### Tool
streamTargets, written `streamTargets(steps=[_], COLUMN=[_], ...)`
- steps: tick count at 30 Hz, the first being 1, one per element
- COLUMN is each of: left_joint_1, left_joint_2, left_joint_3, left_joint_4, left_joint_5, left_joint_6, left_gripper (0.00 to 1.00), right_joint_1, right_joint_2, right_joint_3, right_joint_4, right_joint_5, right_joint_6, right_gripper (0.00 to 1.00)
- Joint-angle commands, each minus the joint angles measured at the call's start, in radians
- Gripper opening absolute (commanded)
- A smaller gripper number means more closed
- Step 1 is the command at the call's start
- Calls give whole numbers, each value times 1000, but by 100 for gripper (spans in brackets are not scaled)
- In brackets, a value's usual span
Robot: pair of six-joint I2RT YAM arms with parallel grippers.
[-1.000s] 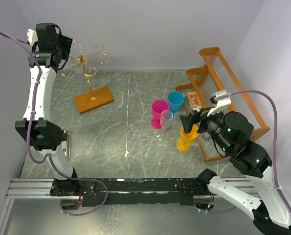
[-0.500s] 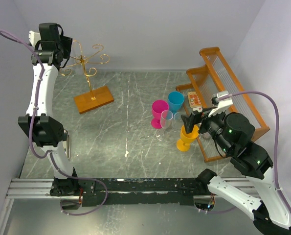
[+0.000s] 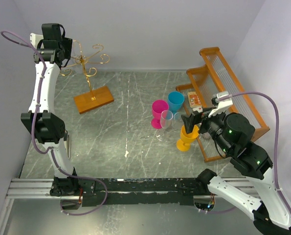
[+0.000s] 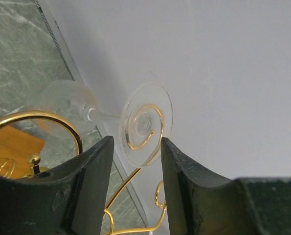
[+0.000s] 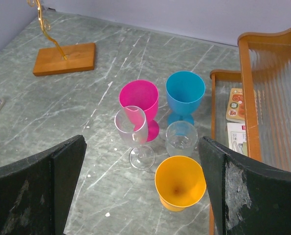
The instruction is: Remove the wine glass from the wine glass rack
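Note:
The wine glass rack point(image 3: 89, 62) is a gold wire stand with curly arms on a flat wooden base point(image 3: 93, 99) at the back left. A clear wine glass point(image 4: 146, 122) hangs on one curl, its round foot facing me in the left wrist view and its bowl point(image 4: 62, 103) off to the left. My left gripper point(image 4: 135, 142) is raised at the top of the rack. Its jaws stand apart, one on each side of the foot's lower edge, not touching it. My right gripper point(image 5: 141, 144) hovers wide open over the cups at the right, holding nothing.
A pink cup point(image 3: 159, 112), a blue cup point(image 3: 175, 102), an orange cup point(image 3: 186, 138) and two clear glasses point(image 3: 166, 123) stand at centre right. A larger orange wooden rack with clear slats point(image 3: 228, 100) lines the right side. The back wall is close behind the gold stand.
The left arm's gripper has come down a little and its wrist has crept slightly closer to the top of the rack. The right arm has not moved.

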Motion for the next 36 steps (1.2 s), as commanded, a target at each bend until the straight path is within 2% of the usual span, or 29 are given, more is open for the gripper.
streamTargets(steps=[1,11,16,20,30,32,36], left_joint_1=[-5,-4,2,6,23,27,28], left_joint_2=[-1,-6,5,-1,-34,-48,-68], left_joint_3=[13,2,31,25,-19,-38,-55], left_joint_4=[-10,2,0,14,54,72,91], left_joint_5=[-39,-42,-18,-4,54,59,72], left_joint_6=[-8,6,14,13,-8,-15,-27], left_gripper=[54,49,42,32,25,18,13], right_joint_1=[2,3,2,2,3,2,2], right_joint_2=[-14,-21,-30,-36,-40,-41,-38], right_joint_3=[-3,6,10,20,36,37,37], right_joint_4=[27,23,20,17,11,11,9], right_joint_5=[21,27,31,31,26,25,24], right_joint_6=[-13,-6,2,5,20,23,26], right_gripper=[100,100,100,100,100,100,100])
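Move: The last clear wine glass hangs upside down from the rack. Its foot sits just beyond the left fingers, so its middle is roughly 3 cm ahead, 1 cm left and 8 cm below that hand. The rack's post top lies about 2 cm back, 5 cm right and 8 cm down; the wooden base is some 5 cm back, 7 cm right and 33 cm below. From the right hand, the glass is some 40 cm ahead, 48 cm left and 8 cm lower. The left fingers close from about half open to nearly shut, pinching the near rim of the hanging clear glass's foot, one finger above it and one below. The hand otherwise stays almost in place, shifting less than 1 cm left with hardly any wrist turn, while the grip tightens towards the end. ##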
